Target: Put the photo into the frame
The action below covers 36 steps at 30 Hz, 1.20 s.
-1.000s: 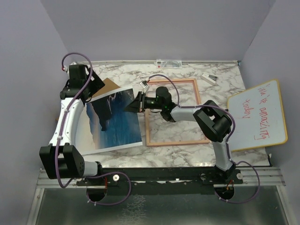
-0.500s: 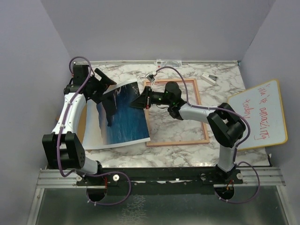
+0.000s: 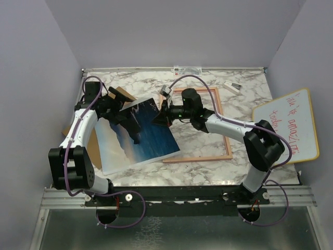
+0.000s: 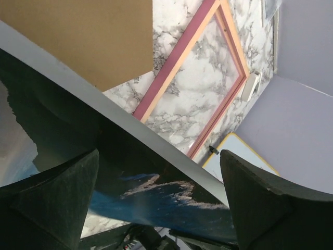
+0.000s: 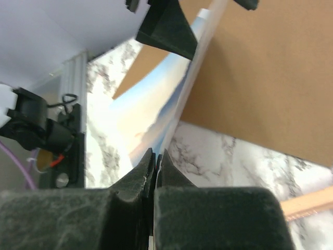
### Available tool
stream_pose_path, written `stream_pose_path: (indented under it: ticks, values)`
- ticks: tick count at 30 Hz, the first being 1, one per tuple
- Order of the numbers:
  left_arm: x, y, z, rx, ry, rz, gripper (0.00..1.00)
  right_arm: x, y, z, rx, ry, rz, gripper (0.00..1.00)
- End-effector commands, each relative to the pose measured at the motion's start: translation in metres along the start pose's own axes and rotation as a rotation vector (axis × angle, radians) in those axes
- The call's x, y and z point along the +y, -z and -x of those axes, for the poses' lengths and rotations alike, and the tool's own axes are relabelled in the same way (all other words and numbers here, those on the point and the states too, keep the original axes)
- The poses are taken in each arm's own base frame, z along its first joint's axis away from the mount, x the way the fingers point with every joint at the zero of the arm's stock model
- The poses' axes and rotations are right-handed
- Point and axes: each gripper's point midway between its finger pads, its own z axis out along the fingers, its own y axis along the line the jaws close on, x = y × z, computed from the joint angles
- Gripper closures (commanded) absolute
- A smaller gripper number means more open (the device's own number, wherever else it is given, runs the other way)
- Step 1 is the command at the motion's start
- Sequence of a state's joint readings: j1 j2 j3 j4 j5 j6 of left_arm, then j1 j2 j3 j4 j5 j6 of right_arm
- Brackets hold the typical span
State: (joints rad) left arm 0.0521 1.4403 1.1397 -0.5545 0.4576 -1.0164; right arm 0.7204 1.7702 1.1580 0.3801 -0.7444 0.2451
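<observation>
The photo [image 3: 140, 138], blue sea and dark cliffs with a white border, hangs tilted over the table's left middle, and its lower right corner overlaps the left rim of the frame [image 3: 203, 158]. My right gripper [image 3: 157, 117] is shut on the photo's right edge; in the right wrist view the jaws [image 5: 156, 156] pinch the thin edge of the photo [image 5: 156, 109]. My left gripper [image 3: 126, 108] stands open over the photo's upper left. Its wide-apart fingers [image 4: 52, 208] straddle the photo [image 4: 156, 198] without touching it. The pink frame [image 4: 171, 73] lies flat beyond.
A brown backing board [image 3: 83, 143] lies under the photo at the left, also seen as the board [image 4: 93, 36]. A wood-edged whiteboard [image 3: 286, 127] with red writing leans at the right. A small white item [image 3: 232, 87] lies at the back right.
The photo has swung and shifted right, so its corner now lies over the frame's left rim. The left gripper opened fully and moved right with it. The right gripper stayed shut on the edge.
</observation>
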Motion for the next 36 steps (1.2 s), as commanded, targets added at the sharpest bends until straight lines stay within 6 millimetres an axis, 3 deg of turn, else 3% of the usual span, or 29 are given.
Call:
stream_pose_path:
  ticks: [1, 10, 12, 16, 23, 36]
  values:
    - [0.001, 0.007, -0.014, 0.043, 0.040, -0.026, 0.05, -0.014, 0.009, -0.003, 0.071, 0.220, -0.109, 1.00]
    - [0.008, 0.000, -0.021, 0.096, 0.059, -0.015, 0.24, -0.012, 0.016, -0.002, 0.082, 0.396, -0.179, 0.99]
    - [0.011, -0.002, -0.022, 0.102, 0.069, -0.009, 0.20, -0.009, 0.017, 0.001, 0.073, 0.427, -0.186, 0.99]
    - [0.013, -0.006, -0.024, 0.115, 0.089, -0.006, 0.01, -0.006, 0.020, 0.004, 0.060, 0.483, -0.207, 0.99]
    - [0.013, -0.009, -0.022, 0.115, 0.099, -0.008, 0.02, -0.002, 0.025, 0.002, 0.044, 0.540, -0.203, 0.99]
    - [0.010, -0.009, -0.031, 0.146, 0.123, -0.060, 0.68, -0.006, 0.034, 0.023, -0.043, 0.569, -0.291, 0.99]
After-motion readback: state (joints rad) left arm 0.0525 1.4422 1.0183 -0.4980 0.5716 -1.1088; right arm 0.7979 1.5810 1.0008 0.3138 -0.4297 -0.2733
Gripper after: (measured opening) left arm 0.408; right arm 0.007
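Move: Holding the photo's edge in shut fingers, the right hand has the photo's middle about 9 cm to its left, 4 cm back and 10 cm below. The wooden frame's middle is some 18 cm to its right, 4 cm ahead and 15 cm down. From the wide-open left hand, the photo's raised far edge runs about 1 cm right and 2 cm below, between the fingers; the brown board's middle lies 8 cm left, 3 cm back and 16 cm below. Keeping its pinch, the right hand draws the photo about 3 cm right towards the frame, rolling some 30 degrees so its forward side rises and its fingertips dip slightly. The left hand eases a few centimetres down, back and right along the raised edge, partly closes, reopens, then narrows to under half open around the edge; whether both pads touch can't be seen. ##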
